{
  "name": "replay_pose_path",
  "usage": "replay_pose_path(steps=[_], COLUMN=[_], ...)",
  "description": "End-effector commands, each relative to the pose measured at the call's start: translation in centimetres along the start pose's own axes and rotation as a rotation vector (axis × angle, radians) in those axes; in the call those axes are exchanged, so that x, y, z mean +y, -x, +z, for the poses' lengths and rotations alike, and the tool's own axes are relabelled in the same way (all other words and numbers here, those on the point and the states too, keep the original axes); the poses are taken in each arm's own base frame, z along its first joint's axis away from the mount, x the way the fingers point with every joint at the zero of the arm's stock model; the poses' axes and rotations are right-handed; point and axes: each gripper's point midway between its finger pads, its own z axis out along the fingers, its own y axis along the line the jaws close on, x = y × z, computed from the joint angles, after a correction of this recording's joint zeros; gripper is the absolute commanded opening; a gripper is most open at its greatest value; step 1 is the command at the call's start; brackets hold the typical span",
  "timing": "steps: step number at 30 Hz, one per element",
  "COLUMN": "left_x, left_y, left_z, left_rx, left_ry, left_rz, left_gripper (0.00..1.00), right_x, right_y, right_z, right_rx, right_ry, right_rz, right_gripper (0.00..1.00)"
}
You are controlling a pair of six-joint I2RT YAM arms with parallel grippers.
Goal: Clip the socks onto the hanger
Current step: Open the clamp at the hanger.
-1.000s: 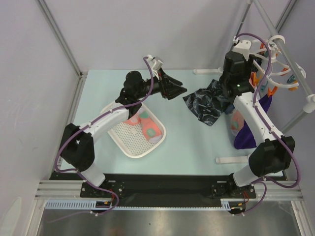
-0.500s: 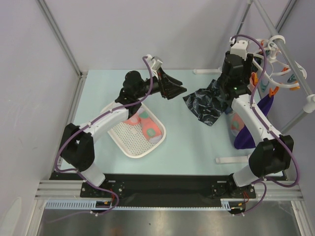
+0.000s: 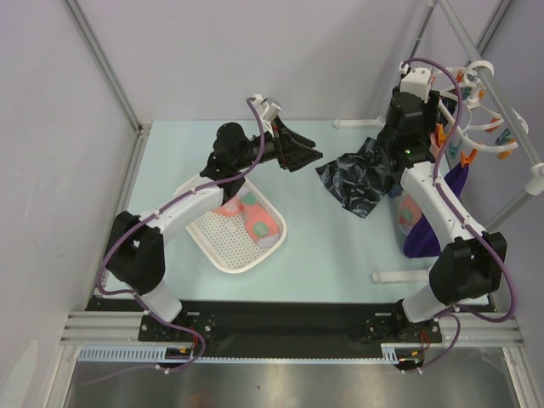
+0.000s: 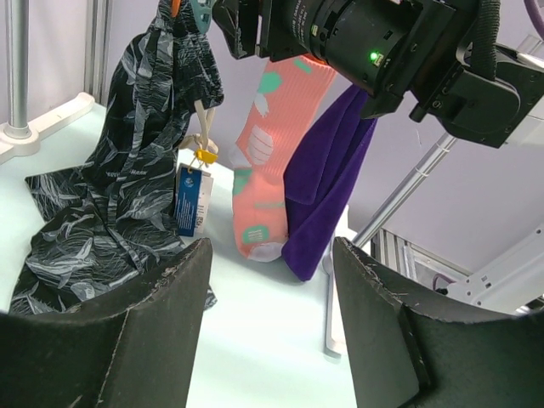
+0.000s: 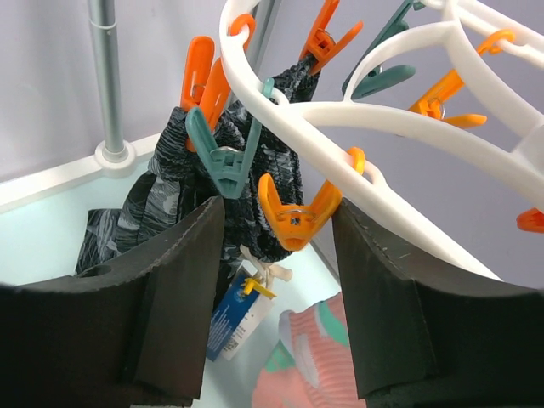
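One pink sock [image 4: 270, 144] hangs between a dark patterned cloth [image 4: 119, 178] and a purple garment [image 4: 327, 183]; its top is hidden behind my right arm. Two more socks [image 3: 251, 217] lie in the white basket [image 3: 223, 253]. The white ring hanger [image 5: 408, 127] hangs at the far right [image 3: 483, 119]. My right gripper [image 5: 276, 208] is raised to it, open, with an orange peg [image 5: 293, 219] between its fingertips [image 5: 374, 280]. The hanging sock's top [image 5: 319, 357] shows just below that peg. My left gripper [image 4: 272, 246] is open and empty, hovering mid-table [image 3: 306, 157], facing the hung clothes.
A teal peg [image 5: 223, 153] and more orange pegs [image 5: 204, 81] hang along the ring. A paper tag [image 5: 234, 319] dangles from the dark cloth [image 3: 361, 183]. Metal frame poles [image 3: 497, 102] hold up the hanger. A white foot bar [image 3: 398, 276] lies on the table at front right.
My right gripper has risen slightly and moved closer to the hanger ring. The left arm has stayed still.
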Motion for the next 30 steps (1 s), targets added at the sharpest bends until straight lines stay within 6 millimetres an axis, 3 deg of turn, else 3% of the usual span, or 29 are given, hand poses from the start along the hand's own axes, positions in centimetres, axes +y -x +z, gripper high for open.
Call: replay_pose_path(steps=[1, 5, 9, 17, 20, 21, 30], left_x=[-0.4, -0.4, -0.4, -0.4, -0.5, -0.4, -0.5], left_y=[0.5, 0.5, 0.5, 0.4, 0.4, 0.4, 0.5], left_z=[-0.2, -0.2, -0.2, -0.2, -0.2, -0.3, -0.3], left_rx=[-0.014, -0.017, -0.015, -0.013, -0.014, -0.013, -0.013], left_ry=[-0.033, -0.035, -0.038, -0.042, -0.044, -0.043, -0.042], left_rz=[0.014, 0.013, 0.010, 0.008, 0.009, 0.008, 0.008], left_gripper=[0.64, 0.64, 0.64, 0.64, 0.64, 0.64, 0.64], right_x=[-1.7, -1.9, -2.1, -2.1, -2.2, -2.2, -1.7], right_y=[3.0, 3.2, 3.1, 3.1, 3.0, 2.8, 2.5], right_z=[0.4, 0.5, 0.6, 0.6, 0.4, 0.4, -0.7], right_rx=[-0.063, -0.067, -0.058, -0.052, -0.042, -0.036, 0.027], right_ry=[-0.063, -0.073, -0.099, -0.098, -0.096, -0.096, -0.021], right_rz=[0.079, 0.100, 0.108, 0.132, 0.139, 0.140, 0.219], right_gripper=[0.58, 0.52, 0.39, 0.24, 0.09, 0.00, 0.00])
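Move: The empty orange clip on the hanger's near rim is between and just beyond the right hand's open fingertips, about 1 cm ahead and 2 cm right, at their height. A teal clip is some 5 cm ahead, level sideways and 2 cm up; the hanger's hub lies about 11 cm right and 4 cm up. The pink sock hangs about 5 cm back, its middle some 14 cm below. From the left hand the orange clip is roughly 12 cm ahead, 32 cm right and 6 cm up. The orange clip's two arms are taken between the right hand's fingertips, which close from a good half open to about a third and stay pinched there, the grip load rising. While closing, the hand eases barely 1 cm right and up, its fingers swinging slightly clockwise; then, nearly in place, it rolls about 5 degrees, left side rising. ##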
